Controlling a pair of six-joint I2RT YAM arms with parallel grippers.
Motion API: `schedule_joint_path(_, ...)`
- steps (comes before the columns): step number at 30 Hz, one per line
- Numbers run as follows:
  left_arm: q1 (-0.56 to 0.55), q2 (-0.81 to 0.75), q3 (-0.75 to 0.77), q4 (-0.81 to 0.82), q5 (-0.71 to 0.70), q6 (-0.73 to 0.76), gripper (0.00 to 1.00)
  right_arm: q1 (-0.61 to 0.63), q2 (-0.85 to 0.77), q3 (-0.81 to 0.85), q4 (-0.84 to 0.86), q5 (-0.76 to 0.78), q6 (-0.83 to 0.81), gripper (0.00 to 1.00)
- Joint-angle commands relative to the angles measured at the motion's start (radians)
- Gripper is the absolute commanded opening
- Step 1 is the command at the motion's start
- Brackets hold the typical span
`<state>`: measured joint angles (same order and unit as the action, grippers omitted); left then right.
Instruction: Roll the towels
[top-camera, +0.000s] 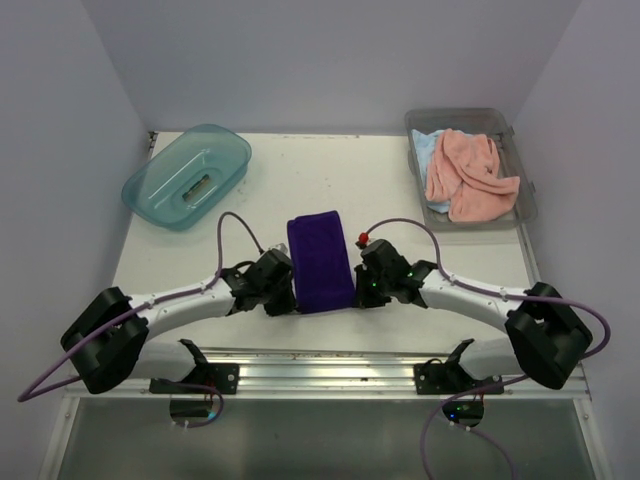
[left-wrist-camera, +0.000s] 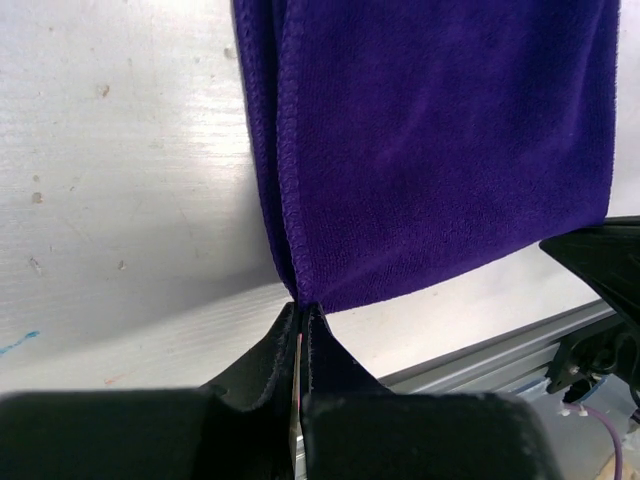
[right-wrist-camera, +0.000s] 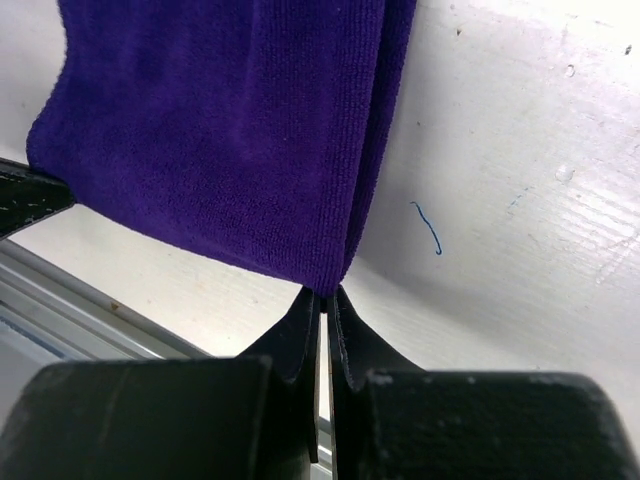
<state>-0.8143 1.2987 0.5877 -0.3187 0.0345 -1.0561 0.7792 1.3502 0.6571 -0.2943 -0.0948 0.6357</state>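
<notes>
A dark purple towel (top-camera: 320, 262) lies folded as a long strip on the white table, its near end between my two arms. My left gripper (top-camera: 292, 300) is shut on the near left corner of that towel (left-wrist-camera: 440, 150), and the fingertips of the left gripper (left-wrist-camera: 300, 305) pinch the hem. At the near right corner my right gripper (top-camera: 358, 295) is shut on the same towel (right-wrist-camera: 220, 130), the tips of the right gripper (right-wrist-camera: 326, 293) meeting at its folded edge. A salmon pink towel (top-camera: 470, 175) lies crumpled over a light blue towel (top-camera: 428, 148) in the bin.
The clear grey bin (top-camera: 523, 172) sits at the back right. A teal plastic tub (top-camera: 187, 175) stands at the back left. The table's metal front rail (top-camera: 320, 365) runs just in front of the towel's near end. Purple cables loop from both arms.
</notes>
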Motion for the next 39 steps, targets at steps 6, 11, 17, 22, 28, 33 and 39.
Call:
schedule_joint_path(6, 0.020, -0.026, 0.125, -0.152, -0.056, -0.012, 0.00, 0.000, -0.046, 0.131, -0.121, 0.090, -0.034, 0.00)
schedule_joint_path(11, 0.081, -0.022, 0.152, -0.172, -0.039, 0.014, 0.00, 0.002, 0.016, 0.208, -0.134, 0.113, -0.053, 0.00)
schedule_joint_path(17, 0.159, 0.054, 0.221, -0.169, -0.015, 0.065, 0.00, 0.000, 0.119, 0.306, -0.128, 0.133, -0.077, 0.00)
schedule_joint_path(22, 0.182, 0.148, 0.291, -0.172, -0.016, 0.100, 0.00, -0.008, 0.211, 0.374, -0.140, 0.158, -0.088, 0.00)
schedule_joint_path(28, 0.201, 0.235, 0.359, -0.171, -0.030, 0.131, 0.00, -0.024, 0.286, 0.415, -0.141, 0.174, -0.079, 0.00)
schedule_joint_path(33, 0.211, 0.287, 0.403, -0.168, -0.030, 0.151, 0.00, -0.052, 0.306, 0.411, -0.129, 0.178, -0.062, 0.00)
schedule_joint_path(39, 0.216, 0.318, 0.426, -0.177, -0.031, 0.154, 0.25, -0.081, 0.282, 0.414, -0.108, 0.153, -0.060, 0.55)
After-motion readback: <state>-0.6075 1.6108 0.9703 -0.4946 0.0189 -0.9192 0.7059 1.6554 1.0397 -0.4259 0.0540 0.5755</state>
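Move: Both grippers already pinch the near corners of the folded purple towel, some 15 cm apart and 2 cm above it. Its middle, where this edge goes, lies about 11 cm ahead and 6 cm right of the left hand, and 10 cm ahead and 9 cm left of the right. The teal bin stands roughly 34 cm ahead and 28 cm left of the left hand; the grey basket, some 35 cm ahead and 29 cm right of the right hand. Still pinching the towel's near corners, both hands carry that edge forward together about 10 cm in a low arc, rising 3 to 4 cm and then sinking to lay it over onto the towel's top. At the end the right fingers open about halfway to let go of their corner, while the left ones only begin to part. ##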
